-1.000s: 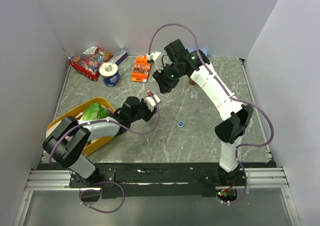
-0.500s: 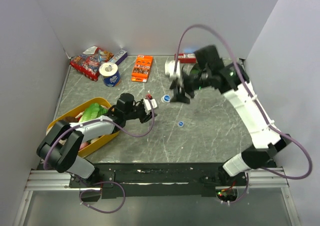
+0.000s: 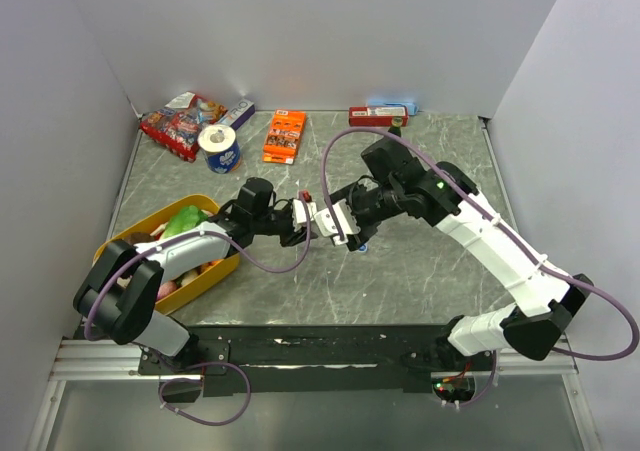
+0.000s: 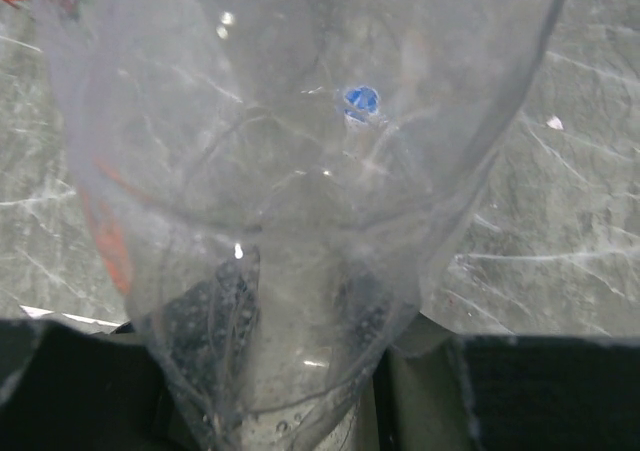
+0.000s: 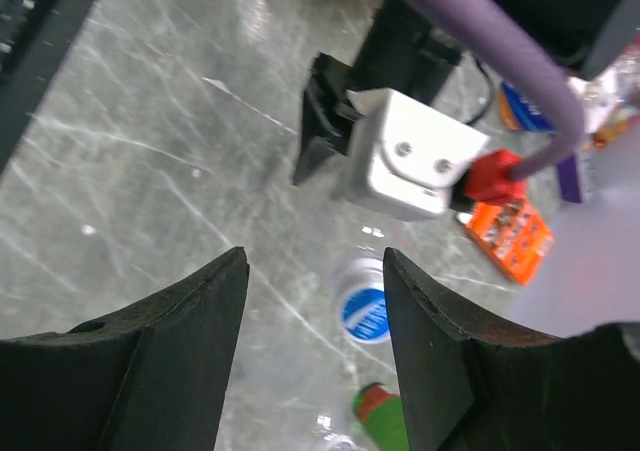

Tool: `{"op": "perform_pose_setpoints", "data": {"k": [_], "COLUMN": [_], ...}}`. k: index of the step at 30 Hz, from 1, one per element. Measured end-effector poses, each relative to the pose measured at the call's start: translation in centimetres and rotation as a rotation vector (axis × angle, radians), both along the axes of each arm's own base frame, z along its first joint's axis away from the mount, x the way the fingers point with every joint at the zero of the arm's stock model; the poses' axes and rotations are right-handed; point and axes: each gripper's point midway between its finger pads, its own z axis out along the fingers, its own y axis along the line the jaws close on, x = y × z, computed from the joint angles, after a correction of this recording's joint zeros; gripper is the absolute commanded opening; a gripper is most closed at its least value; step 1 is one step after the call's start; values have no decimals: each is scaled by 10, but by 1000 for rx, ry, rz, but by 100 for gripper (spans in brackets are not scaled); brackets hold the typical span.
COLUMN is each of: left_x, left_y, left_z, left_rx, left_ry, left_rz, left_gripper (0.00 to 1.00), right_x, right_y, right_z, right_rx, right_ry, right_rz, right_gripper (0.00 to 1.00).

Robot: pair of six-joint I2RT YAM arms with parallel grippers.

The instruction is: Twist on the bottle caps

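My left gripper point(image 4: 290, 316) is shut on a clear bottle point(image 4: 300, 171), which fills the left wrist view; the dark fingers point(image 4: 215, 321) show through its wall. One blue cap point(image 4: 362, 101) shows through the plastic, lying on the table beyond. In the top view the left gripper point(image 3: 298, 221) sits mid-table, with my right gripper point(image 3: 342, 229) close beside it and a blue cap point(image 3: 362, 246) just under that arm. My right gripper point(image 5: 315, 261) is open and empty. A blue cap with a white mark point(image 5: 364, 311) sits on the held bottle, below and between its fingers.
A yellow basket point(image 3: 120, 246) with produce sits at the left. At the back are a blue-and-white tape roll point(image 3: 218, 149), an orange box point(image 3: 284, 136), snack packets point(image 3: 180, 121) and a red box point(image 3: 377, 116). A green-and-red object point(image 5: 385, 411) lies close to the right gripper.
The right arm swung from the back of the table down to the middle and its jaws opened. It now hangs beside the left gripper. The left arm barely moved and kept the bottle.
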Motion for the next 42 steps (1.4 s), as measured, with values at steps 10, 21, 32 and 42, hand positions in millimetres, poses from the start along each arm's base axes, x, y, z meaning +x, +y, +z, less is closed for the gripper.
{"op": "perform_pose_setpoints", "data": {"k": [10,21,32,42], "left_x": [-8,-9,-10,-7], "left_y": [2,1,2,9], "left_z": [-6,-6,-6,-4], "left_rx": [20,17,17,-7], "left_ry": [15,15,18,-16], "left_rz": [-36,-42,-46,23], "left_gripper": [1,1,1,1], "right_x": [14,21,32,40], "right_y": [-2,-8,-8,-4], "right_z": [5,-5,-15,-17], "right_rx": [-19,-78,-106,-53], "right_ry": [-108,-125,-137,18], "right_rz": [13,-1,-32,-120], "right_gripper": [57,50,36,25]}}
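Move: The cap on the held bottle's mouth is about 4 cm ahead of the open right gripper, 1 cm to its right and 1 cm lower. From the right gripper, the loose cap lies on the table some 3 cm ahead, 6 cm right and 22 cm below; the other clear bottle stands about 15 cm ahead, 12 cm right and 14 cm lower. From the left gripper, the bottle's cap is about 12 cm above, 6 cm right and 2 cm back. Keep the bottle clamped in the left gripper and nearly still. Ease the right gripper forward and slightly down, about 4 cm in all, until its open fingers straddle the cap on the bottle. Close them to pinch the cap from both sides, then start turning the right wrist clockwise, some 10 degrees. ##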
